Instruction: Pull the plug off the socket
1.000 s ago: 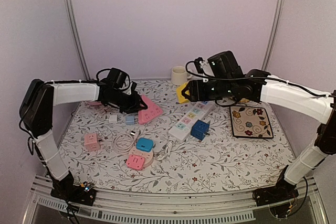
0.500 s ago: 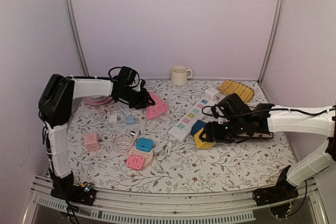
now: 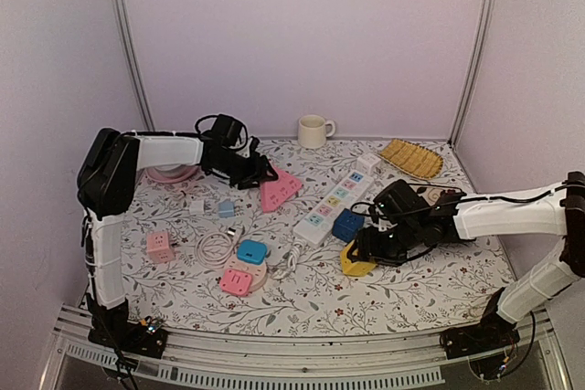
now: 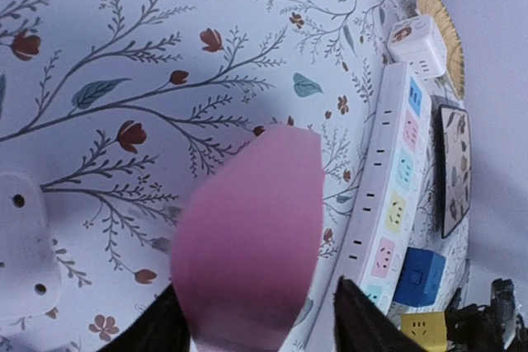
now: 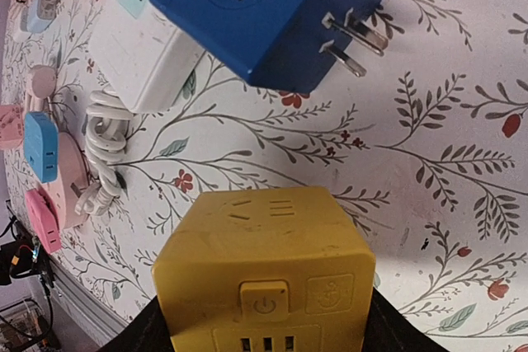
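My right gripper (image 3: 366,251) (image 5: 262,327) is shut on a yellow cube plug (image 3: 357,262) (image 5: 264,269), held low over the flowered cloth, in front of the white power strip socket (image 3: 336,198) (image 5: 140,55) and apart from it. A blue cube plug (image 3: 347,224) (image 5: 272,14) lies beside the strip with its prongs bare. At the back left, my left gripper (image 3: 260,173) (image 4: 260,315) stands open around a pink triangular socket (image 3: 280,189) (image 4: 247,237), with a gap showing at the right finger.
A white mug (image 3: 313,131) and a yellow woven tray (image 3: 411,157) stand at the back. A white cube (image 3: 368,162) sits at the strip's far end. Front left lie a pink round socket with a blue plug (image 3: 247,262), a coiled white cable (image 3: 215,246) and a pink cube (image 3: 160,246).
My right gripper carried the yellow cube from the strip's far end down to the front of the strip. The left arm shifted the pink socket rightward and its jaws have widened.
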Available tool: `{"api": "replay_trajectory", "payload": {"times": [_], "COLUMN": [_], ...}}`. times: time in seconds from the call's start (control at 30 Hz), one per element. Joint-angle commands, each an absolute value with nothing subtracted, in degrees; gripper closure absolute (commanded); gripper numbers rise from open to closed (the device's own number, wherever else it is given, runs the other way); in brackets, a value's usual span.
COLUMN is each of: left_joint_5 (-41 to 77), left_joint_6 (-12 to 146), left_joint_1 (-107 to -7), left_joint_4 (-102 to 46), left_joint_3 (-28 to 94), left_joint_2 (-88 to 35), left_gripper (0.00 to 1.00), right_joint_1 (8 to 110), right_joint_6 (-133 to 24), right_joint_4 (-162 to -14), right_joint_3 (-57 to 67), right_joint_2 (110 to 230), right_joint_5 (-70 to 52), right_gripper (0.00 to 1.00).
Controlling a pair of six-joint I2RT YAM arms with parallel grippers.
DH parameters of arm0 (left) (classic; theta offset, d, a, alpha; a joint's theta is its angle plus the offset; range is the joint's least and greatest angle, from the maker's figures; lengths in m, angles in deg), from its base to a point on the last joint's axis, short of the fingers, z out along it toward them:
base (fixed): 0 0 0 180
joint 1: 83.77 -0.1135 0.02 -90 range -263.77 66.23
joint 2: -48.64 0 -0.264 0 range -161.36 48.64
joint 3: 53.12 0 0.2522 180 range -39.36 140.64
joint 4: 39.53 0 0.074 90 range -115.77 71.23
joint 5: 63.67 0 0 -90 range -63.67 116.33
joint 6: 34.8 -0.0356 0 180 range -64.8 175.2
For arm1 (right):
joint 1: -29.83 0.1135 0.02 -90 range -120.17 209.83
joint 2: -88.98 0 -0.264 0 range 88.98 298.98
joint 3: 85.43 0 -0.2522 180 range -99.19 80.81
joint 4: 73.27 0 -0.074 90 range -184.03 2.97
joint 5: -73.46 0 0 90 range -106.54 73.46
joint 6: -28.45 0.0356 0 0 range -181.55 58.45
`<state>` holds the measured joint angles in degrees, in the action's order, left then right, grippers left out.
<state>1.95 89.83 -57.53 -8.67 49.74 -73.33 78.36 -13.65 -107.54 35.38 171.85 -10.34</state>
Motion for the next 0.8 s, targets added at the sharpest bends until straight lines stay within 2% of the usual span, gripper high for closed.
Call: {"api": "replay_trajectory", "payload": {"times": [0.0,0.1,0.27,0.4,0.5,0.77], "left_joint_5": [2.9,3.7,5.6,7.5,8.9,10.6], "left_joint_6": [88.0,87.2,86.0,85.2,84.7,84.1], "left_joint_1": [-57.4,-57.4,-57.4,-57.4,-57.3,-57.4], "left_joint_4": [-6.3,-5.3,-4.5,-4.0,-4.0,-5.3], "left_joint_3": [52.4,53.1,52.5,50.0,46.0,33.1], "left_joint_2": [-73.1,-72.4,-69.4,-65.5,-60.1,-46.5], "left_gripper": [0.30,0.16,0.07,0.04,0.03,0.03], "right_joint_1": [77.3,77.1,76.8,76.5,76.5,76.4], "right_joint_6": [-12.2,-12.2,-12.6,-13.2,-13.9,-15.1], "right_joint_4": [-106.1,-107.2,-109.7,-113.5,-116.3,-121.9], "right_joint_3": [34.3,32.7,31.7,30.1,28.4,24.3], "right_joint_2": [175.6,177.6,177.7,177.7,178.1,178.6], "right_joint_5": [-9.0,-9.0,-11.1,-14.2,-16.2,-19.7], "right_gripper": [0.94,0.91,0.82,0.64,0.57,0.31]}}
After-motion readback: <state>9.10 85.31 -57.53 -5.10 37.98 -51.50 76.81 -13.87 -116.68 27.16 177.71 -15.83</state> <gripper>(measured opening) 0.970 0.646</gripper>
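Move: The pink triangular socket sits right at the left fingers, its middle about 3 cm to their right, 2 cm nearer the base and 3 cm below. From the left hand, the white power strip is some 14 cm right and 8 cm back; the light-blue cube is about 7 cm left and 8 cm back. The right hand holds the yellow cube plug. From the right hand, the blue cube plug lies roughly 7 cm ahead and 2 cm left, the coiled cord 14 cm left and 1 cm back. Keep opening the left gripper until it is wide and free of the pink triangular socket, then lift it away about 9 cm, drawing back and left some 4 cm each way while the fingers tip up about 10 degrees. Meanwhile slide the right hand about 2 cm forward, still gripping the yellow plug, towards the blue cube plug; late on, drift slightly right and turn the fingers steeper. ##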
